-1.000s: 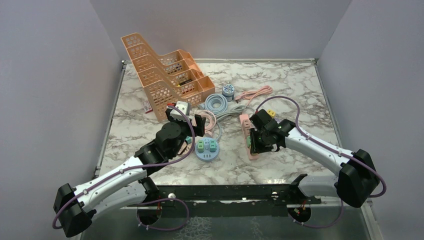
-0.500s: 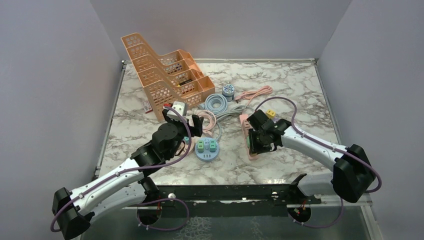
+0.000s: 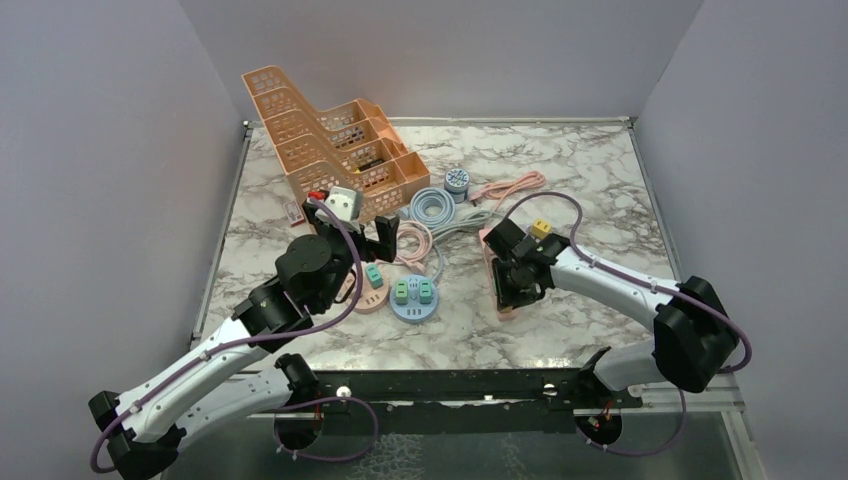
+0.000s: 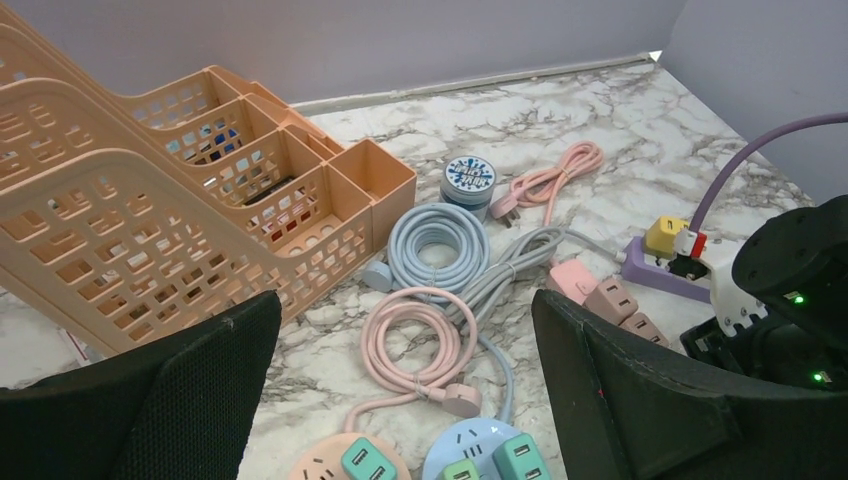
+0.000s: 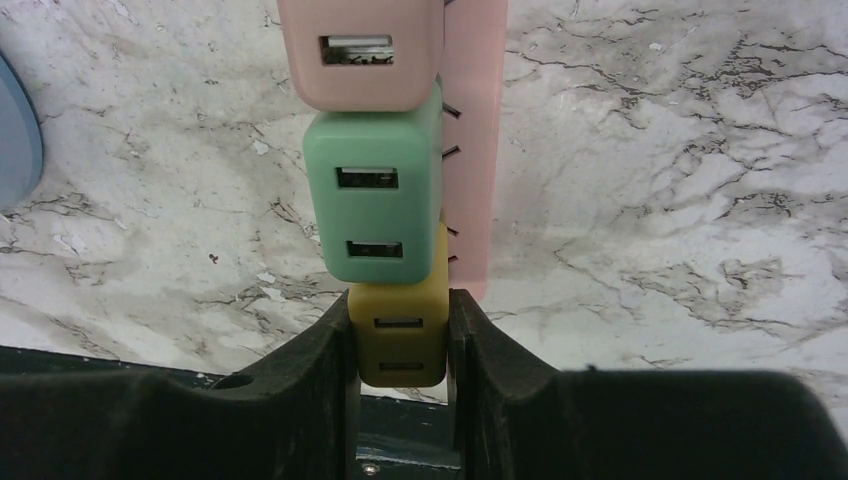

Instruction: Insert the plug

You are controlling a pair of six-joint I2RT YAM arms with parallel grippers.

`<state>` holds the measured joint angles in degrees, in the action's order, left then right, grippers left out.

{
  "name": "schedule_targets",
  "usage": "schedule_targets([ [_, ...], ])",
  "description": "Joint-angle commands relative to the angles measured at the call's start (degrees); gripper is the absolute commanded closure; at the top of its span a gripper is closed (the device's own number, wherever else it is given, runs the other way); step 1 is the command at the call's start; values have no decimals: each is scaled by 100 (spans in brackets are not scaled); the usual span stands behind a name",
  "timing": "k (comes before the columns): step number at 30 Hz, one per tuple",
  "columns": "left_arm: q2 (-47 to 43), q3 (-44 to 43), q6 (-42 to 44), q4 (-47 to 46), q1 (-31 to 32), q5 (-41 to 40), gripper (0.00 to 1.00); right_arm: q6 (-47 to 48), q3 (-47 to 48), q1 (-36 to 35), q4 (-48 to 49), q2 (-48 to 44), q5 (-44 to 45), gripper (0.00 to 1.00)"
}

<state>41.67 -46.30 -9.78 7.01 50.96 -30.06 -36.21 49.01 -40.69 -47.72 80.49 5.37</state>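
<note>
In the right wrist view my right gripper (image 5: 402,305) is shut on a yellow USB plug (image 5: 402,350), one finger on each side of it. The plug stands at the near end of the pink power strip (image 5: 475,150), right below a green plug (image 5: 375,200) and a pink plug (image 5: 360,50) seated on the same strip. From above, the right gripper (image 3: 515,285) covers the strip's (image 3: 489,240) near half. My left gripper (image 4: 405,300) hangs wide open over the cables, holding nothing.
Under the left gripper (image 3: 352,222) lie a round peach strip (image 3: 368,290) and a round blue strip (image 3: 414,298) with green plugs. A pink coiled cable (image 4: 420,345), a blue coil (image 4: 437,235), an orange organizer (image 3: 320,150) and a purple strip (image 4: 650,270) are nearby.
My left gripper opened wider and drew back to the left, uncovering the round peach strip. My right gripper stayed about where it was, still clamped on the yellow plug.
</note>
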Motion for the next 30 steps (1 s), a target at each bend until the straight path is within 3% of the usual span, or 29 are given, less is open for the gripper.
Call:
schedule_targets([
  [1,-103,-142,158,200,-14,-244,1,-307,-449,-97,398,904,573,99],
  [8,-134,-186,-202,409,-15,-653,1,-490,-657,-185,757,1307,564,99],
  [13,-76,-471,-958,1306,-16,-715,1,-450,-779,-185,1134,1426,334,99],
  [16,-135,-598,-1388,1777,-16,-503,1,-530,-544,-185,875,1211,400,99],
  [17,-180,-633,-1519,1911,-16,-448,1,-554,-461,-185,765,1042,423,94],
  [20,-365,-781,-1971,2355,-14,-107,1,-604,-9,-185,278,379,478,65],
  [23,-431,-1038,-2168,2780,-16,558,1,-593,812,-185,-491,-87,498,50],
  [30,-540,-1481,-2117,3536,-14,1055,1,-696,1836,-185,-1406,-1215,684,38],
])
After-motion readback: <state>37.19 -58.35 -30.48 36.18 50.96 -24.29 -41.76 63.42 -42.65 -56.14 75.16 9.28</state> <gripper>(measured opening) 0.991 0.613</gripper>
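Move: The right hand holds the yellow plug right over the pink strip's near-end socket, about 2 cm below its fingers. The green plug stands about 3 cm ahead, a brown plug some 6 cm ahead and 1 cm left; the blue round socket lies level, about 15 cm to the left. From the left hand, that near-end socket is about 16 cm right, 8 cm back and 30 cm below. Right hand presses the yellow plug down 1 cm, opens and rises about 10 cm; left backs off 5 cm. ##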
